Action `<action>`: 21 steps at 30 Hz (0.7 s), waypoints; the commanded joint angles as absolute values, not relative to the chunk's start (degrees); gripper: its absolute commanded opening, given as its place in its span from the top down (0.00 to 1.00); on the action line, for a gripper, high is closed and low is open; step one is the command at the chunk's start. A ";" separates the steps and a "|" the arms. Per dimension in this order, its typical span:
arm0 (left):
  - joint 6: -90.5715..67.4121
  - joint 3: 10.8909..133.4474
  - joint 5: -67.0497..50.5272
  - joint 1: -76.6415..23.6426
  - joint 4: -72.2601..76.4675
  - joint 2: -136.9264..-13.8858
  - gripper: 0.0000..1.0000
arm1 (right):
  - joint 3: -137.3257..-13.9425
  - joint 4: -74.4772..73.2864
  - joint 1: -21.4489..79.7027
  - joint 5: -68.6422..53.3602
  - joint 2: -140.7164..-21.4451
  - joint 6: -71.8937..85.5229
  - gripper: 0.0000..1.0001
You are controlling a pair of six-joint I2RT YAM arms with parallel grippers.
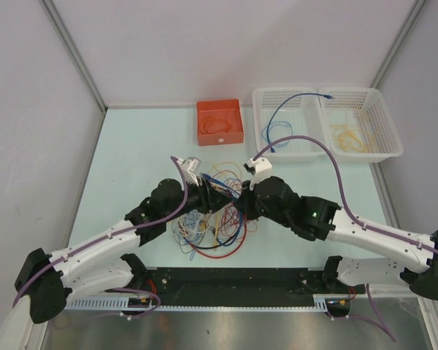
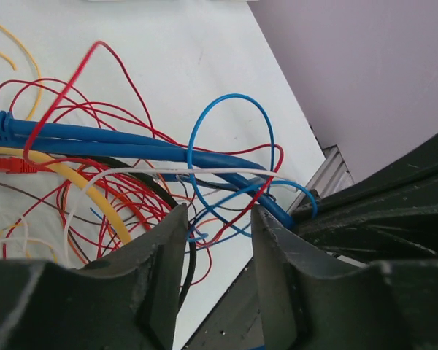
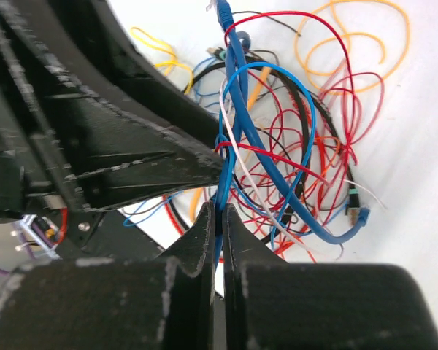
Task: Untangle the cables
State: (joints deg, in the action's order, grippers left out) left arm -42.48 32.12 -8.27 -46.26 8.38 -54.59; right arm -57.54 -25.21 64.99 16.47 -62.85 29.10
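The cables (image 1: 212, 219) lie in one tangle of red, blue, yellow, orange, white and black loops at the table's middle. Both arms meet over it. My right gripper (image 1: 237, 200) is shut on a thick blue cable (image 3: 233, 87) that runs up from between its jaws (image 3: 219, 208). My left gripper (image 2: 219, 211) stands just beside it with its jaws apart. Thin blue and red loops (image 2: 230, 146) and the thick blue cable (image 2: 131, 142) cross just beyond its fingertips, and nothing is clamped between them. A yellow cable (image 2: 95, 193) passes under the pile.
An orange box (image 1: 220, 122) stands behind the tangle. At the back right are two white baskets (image 1: 326, 93); the left holds a blue cable (image 1: 288, 109), the right yellowish ones (image 1: 350, 135). A black rail (image 1: 233, 281) runs along the near edge.
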 commanded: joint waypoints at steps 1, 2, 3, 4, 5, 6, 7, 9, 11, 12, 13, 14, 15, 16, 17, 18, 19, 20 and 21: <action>-42.63 32.78 -8.96 -46.23 14.59 -55.98 0.53 | -58.54 -21.01 66.27 13.89 -60.74 31.11 1.00; -42.63 32.87 -9.05 -46.14 14.94 -56.33 0.51 | -58.54 -20.74 66.27 13.63 -60.56 31.20 1.00; -42.71 32.87 -9.23 -46.14 15.20 -56.95 0.51 | -58.54 -20.39 66.27 13.28 -60.21 31.29 1.00; -42.71 32.61 -9.75 -46.14 15.81 -57.13 0.52 | -58.54 -19.87 66.27 12.75 -59.94 31.38 1.00; -42.89 32.09 -9.93 -46.23 17.39 -57.30 0.53 | -58.54 -19.60 66.27 12.48 -59.85 31.64 1.00; -43.50 31.82 -10.11 -46.14 18.19 -57.57 0.55 | -58.54 -19.34 66.27 12.13 -59.42 31.64 1.00; -43.68 31.56 -10.19 -46.14 18.80 -57.57 0.66 | -58.54 -19.25 66.36 12.13 -59.15 31.55 1.00; -43.60 31.55 -10.46 -46.14 19.16 -57.57 0.77 | -58.54 -19.60 66.44 13.26 -58.80 31.20 1.00; -42.20 33.65 -9.50 -46.14 15.23 -56.34 0.97 | -58.54 -20.91 66.18 14.67 -58.28 31.03 1.00; -39.75 34.97 -8.62 -46.14 12.59 -55.29 1.00 | -58.54 -21.44 65.75 15.90 -58.01 31.03 1.00; -38.42 37.68 -7.22 -46.06 6.91 -52.85 1.00 | -58.54 -22.49 65.31 16.26 -57.40 31.03 1.00; -36.93 39.18 -4.34 -45.79 3.90 -51.34 1.00 | -58.54 -23.02 64.87 16.61 -56.87 30.94 1.00; -34.39 40.85 -2.57 -45.53 0.91 -49.94 1.00 | -58.54 -23.55 64.25 16.96 -56.34 30.76 1.00; -33.32 44.44 -0.98 -45.01 -5.47 -47.31 1.00 | -58.62 -24.16 63.12 17.05 -55.29 30.59 1.00; -31.22 46.39 2.77 -43.96 -8.32 -46.33 1.00 | -58.54 -24.43 62.32 17.14 -54.76 30.24 1.00; -30.24 48.23 4.20 -43.34 -10.96 -45.54 1.00 | -58.62 -24.61 61.79 17.23 -54.32 29.80 1.00; -29.36 51.73 5.52 -42.72 -15.16 -44.66 1.00 | -58.62 -24.96 60.66 17.14 -53.88 29.62 1.00; -27.88 53.33 8.32 -41.67 -16.94 -43.69 1.00 | -58.62 -25.05 60.21 16.96 -53.27 29.45 1.00; -27.25 54.83 9.39 -41.14 -18.62 -43.42 1.00 | -58.62 -25.22 59.68 16.27 -53.17 29.27 1.00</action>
State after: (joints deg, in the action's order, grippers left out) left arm -35.03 46.28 -3.88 -45.69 -6.83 -47.72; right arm -57.74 -22.02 62.00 15.16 -56.73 30.39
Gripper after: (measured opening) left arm 0.021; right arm 0.021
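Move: The thin blue, red and white loops draped over the blue cable lie almost between the left hand's open fingers, about 1 cm ahead, 1 cm to the right and level. The blue cable's pinched part is some 2 cm back and 3 cm right, 1 cm lower; the cable pile's middle is 3 cm back, 5 cm left and 17 cm below. From the right hand, which holds the blue cable, the loops are about 3 cm ahead, 2 cm left and 1 cm higher. The left hand edges about 1 cm right into the thin loops and shuts on them beside the right fingertips, then lifts sharply, some 9 cm up and nearly 4 cm back to its left, fingertips tipping up about 10 degrees, with the loops pinched. The right hand keeps its shut grip on the blue cable and rises about 5 cm, first easing back 1 cm, then going forward and to its right, away from the left hand, while rolling some 10 degrees so its left side lifts. ##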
